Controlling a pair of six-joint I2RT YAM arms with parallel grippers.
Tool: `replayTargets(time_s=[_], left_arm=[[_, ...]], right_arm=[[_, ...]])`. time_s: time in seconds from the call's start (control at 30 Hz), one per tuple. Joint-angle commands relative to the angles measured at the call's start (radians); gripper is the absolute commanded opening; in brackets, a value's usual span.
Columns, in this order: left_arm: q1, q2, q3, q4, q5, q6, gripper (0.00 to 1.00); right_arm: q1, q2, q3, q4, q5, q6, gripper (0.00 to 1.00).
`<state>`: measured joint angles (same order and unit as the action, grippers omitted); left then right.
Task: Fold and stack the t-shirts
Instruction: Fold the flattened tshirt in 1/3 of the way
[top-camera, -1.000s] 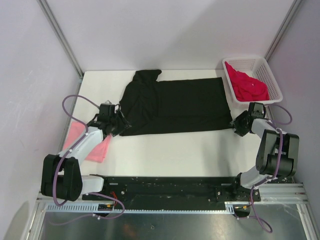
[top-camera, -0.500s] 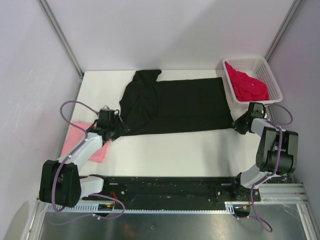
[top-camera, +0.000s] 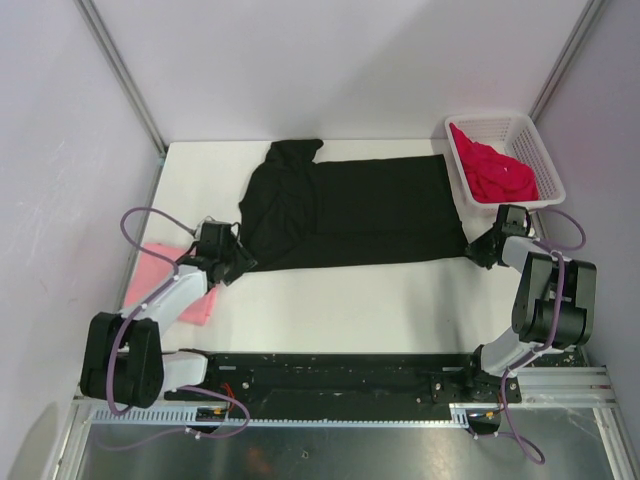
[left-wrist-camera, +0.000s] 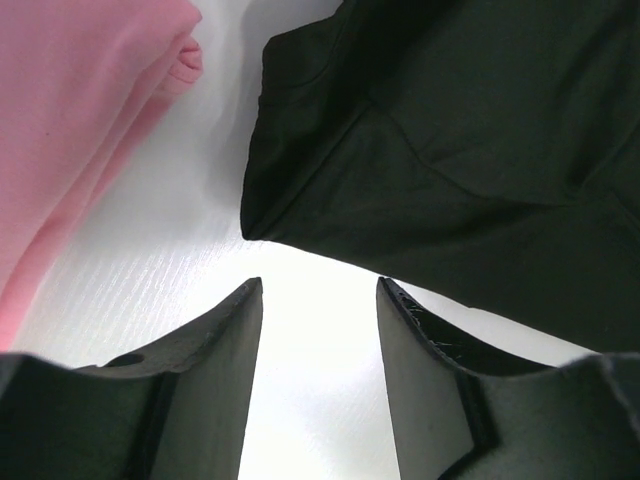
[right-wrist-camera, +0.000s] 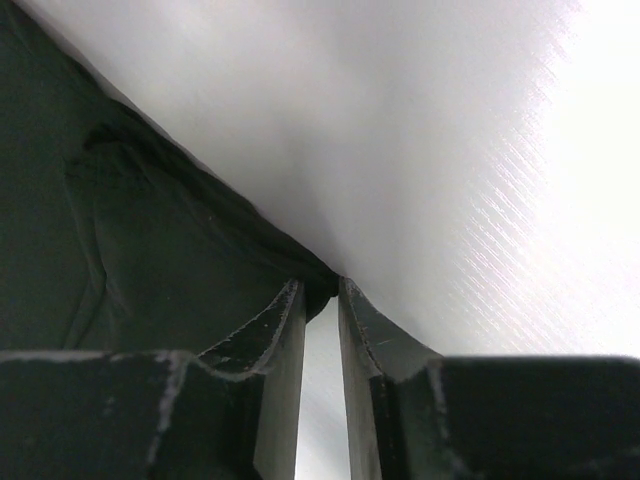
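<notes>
A black t-shirt (top-camera: 350, 210) lies spread across the middle of the table. My left gripper (top-camera: 238, 262) is at its near-left corner. It stands open over bare table (left-wrist-camera: 320, 290), with the black cloth's corner (left-wrist-camera: 450, 130) just ahead of the fingertips and not touching them. A light pink t-shirt (top-camera: 150, 270) lies folded under the left arm, at the left of the wrist view (left-wrist-camera: 70, 120). My right gripper (top-camera: 472, 250) is at the near-right corner, and its narrow jaws (right-wrist-camera: 320, 285) stand slightly open around the black cloth's tip (right-wrist-camera: 150, 230). A crimson t-shirt (top-camera: 495, 170) lies bunched in the basket.
A white lattice basket (top-camera: 535, 148) stands at the back right corner, close beyond the right gripper. White table surface (top-camera: 370, 300) runs between the black shirt's near hem and the arm bases. Side walls and slanted posts border the table on both sides.
The right gripper has stayed at the shirt's near-right corner and its jaws have narrowed around it. The left gripper has slid slightly back toward the near-left corner and stayed open.
</notes>
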<state>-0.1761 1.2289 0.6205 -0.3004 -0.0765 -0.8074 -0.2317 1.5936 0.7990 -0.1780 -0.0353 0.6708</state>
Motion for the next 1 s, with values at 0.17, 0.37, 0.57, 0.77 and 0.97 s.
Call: replayTargets(time_s=[0.17,0.37,0.57,0.77,0.97], left_arm=[[0.009,0.081,0.041,0.040,-0.103,-0.054,0.49],[0.015,0.144,0.074,0.039,-0.139,-0.059,0.49],[0.020,0.196,0.103,0.038,-0.162,-0.052,0.46],[0.020,0.226,0.118,0.039,-0.189,-0.041,0.41],[0.020,0.235,0.127,0.039,-0.189,-0.036,0.24]], right_arm=[[0.010,-0.077,0.004,-0.052,0.026,-0.032,0.40],[0.008,-0.100,0.011,-0.067,0.018,-0.040,0.42],[0.004,-0.106,0.018,-0.074,0.006,-0.044,0.42],[0.002,-0.090,0.021,-0.076,0.003,-0.050,0.42],[0.002,-0.067,0.026,-0.065,0.003,-0.056,0.45]])
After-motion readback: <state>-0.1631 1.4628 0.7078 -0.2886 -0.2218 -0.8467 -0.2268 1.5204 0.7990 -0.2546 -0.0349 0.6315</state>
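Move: The black t-shirt's near-left corner lies about 2 cm ahead of the left hand, 3 cm to its left and 4 cm below. The pink folded t-shirt's middle is some 18 cm to this hand's left and 1 cm back, at that same table level. The right hand is already at the black t-shirt's near-right corner, practically between its fingertips. From the right hand, the near-left corner is about 54 cm to the left and 3 cm back; the white basket's middle is roughly 24 cm ahead and 9 cm right. The left hand sinks about 3.5 cm, then also works left and forward by 2 to 3 cm each onto the black t-shirt's near-left corner, turning slightly counter-clockwise and narrowing its half-open fingers from either side around the cloth tip. Meanwhile the right hand opens its nearly shut fingers, lets go of the near-right corner and lifts about 1.5 cm off it with a small draw back, then hovers just above. ##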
